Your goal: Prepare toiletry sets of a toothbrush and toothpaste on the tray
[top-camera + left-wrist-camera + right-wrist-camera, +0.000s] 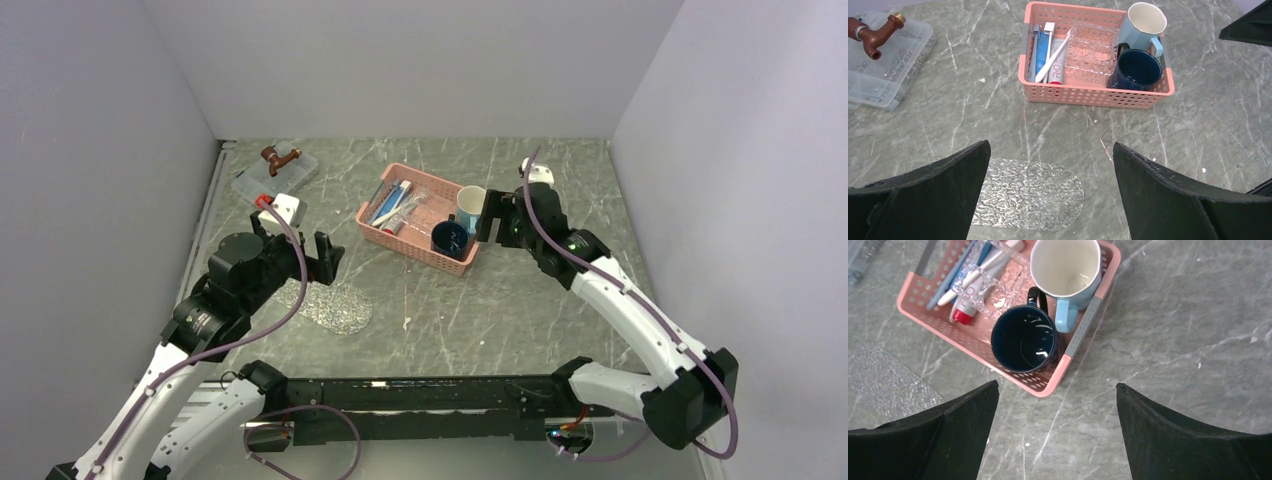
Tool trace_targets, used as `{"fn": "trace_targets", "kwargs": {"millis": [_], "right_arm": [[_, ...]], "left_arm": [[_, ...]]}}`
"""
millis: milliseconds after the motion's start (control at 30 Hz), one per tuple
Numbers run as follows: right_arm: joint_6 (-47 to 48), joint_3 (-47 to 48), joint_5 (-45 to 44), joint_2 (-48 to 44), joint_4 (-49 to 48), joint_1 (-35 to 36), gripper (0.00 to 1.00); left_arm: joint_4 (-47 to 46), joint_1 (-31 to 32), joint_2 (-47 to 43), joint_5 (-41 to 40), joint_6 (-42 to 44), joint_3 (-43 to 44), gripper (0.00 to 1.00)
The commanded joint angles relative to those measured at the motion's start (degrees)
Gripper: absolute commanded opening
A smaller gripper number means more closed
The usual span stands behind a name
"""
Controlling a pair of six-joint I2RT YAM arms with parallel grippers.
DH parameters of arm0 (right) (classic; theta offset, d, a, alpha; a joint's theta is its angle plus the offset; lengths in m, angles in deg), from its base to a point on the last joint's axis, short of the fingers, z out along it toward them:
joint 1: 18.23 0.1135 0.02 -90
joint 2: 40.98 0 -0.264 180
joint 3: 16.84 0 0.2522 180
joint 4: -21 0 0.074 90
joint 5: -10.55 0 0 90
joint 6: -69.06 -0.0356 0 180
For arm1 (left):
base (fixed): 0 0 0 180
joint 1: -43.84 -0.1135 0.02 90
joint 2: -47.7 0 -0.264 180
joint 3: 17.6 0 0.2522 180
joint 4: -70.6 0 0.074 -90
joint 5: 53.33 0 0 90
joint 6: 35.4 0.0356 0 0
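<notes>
The tray (335,305) is a clear bumpy oval dish lying flat on the table, with nothing on it. My left gripper (325,255) hovers open just beyond the tray (1033,195), nothing between its fingers (1050,145). A whitish toothbrush (1053,56) lies slanted across a blue toothpaste tube (1040,50) in the left part of the pink basket (1088,95). A red-capped toothpaste (965,312) shows in the right wrist view. My right gripper (490,215) hangs open and empty (1057,385) off the basket's right corner, beside the mugs.
The basket (415,250) also holds a dark blue mug (450,238), a light blue mug (470,207) and a second clear bumpy dish (1093,50). A clear lidded box (275,172) with a brown tap on top sits at the back left. Grey walls enclose the table.
</notes>
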Motion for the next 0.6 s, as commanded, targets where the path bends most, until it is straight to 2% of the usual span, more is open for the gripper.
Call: {"fn": "trace_targets", "kwargs": {"millis": [0,100,167,500,567], "right_arm": [[-4.3,3.3,-2.5,3.9,1.2,0.7,0.88],[-7.3,3.6,-4.1,6.9,1.4,0.8,0.83],[-9.3,3.6,-4.7,8.6,1.0,0.8,0.74],[-17.3,4.1,-11.2,15.7,0.0,0.7,0.60],[-18.7,5.0,-12.4,17.4,0.5,0.8,0.55]], "left_arm": [[-1.2,0.0,0.3,-0.2,0.1,0.2,0.99],[-1.2,0.0,0.2,0.2,0.2,0.2,0.99],[-1.3,0.0,-0.1,0.4,0.3,0.2,0.99],[-1.2,0.0,0.0,1.0,0.5,0.1,0.99],[-1.2,0.0,-0.1,1.1,0.5,0.2,0.99]]}}
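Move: The pink tray's right rim, with its grey handle strip, lies some 7 cm ahead of the right hand, about 2 cm to its left and 14 cm lower. Just inside the rim stand the navy mug, roughly 7 cm ahead and 8 cm to the left of this hand, and the light-blue mug, about 13 cm ahead and 4 cm to the left. From the left hand the rim lies some 14 cm ahead, 31 cm to the right and 20 cm lower. The tray's right rim beside the navy mug is approached from above by the empty right hand: it sinks about 7 cm while reaching a little forward, its fingers tipping further down and the hand turning clockwise by some 15 degrees, more in line with the rim. The wide-open fingers close partway, still clear of the rim. ##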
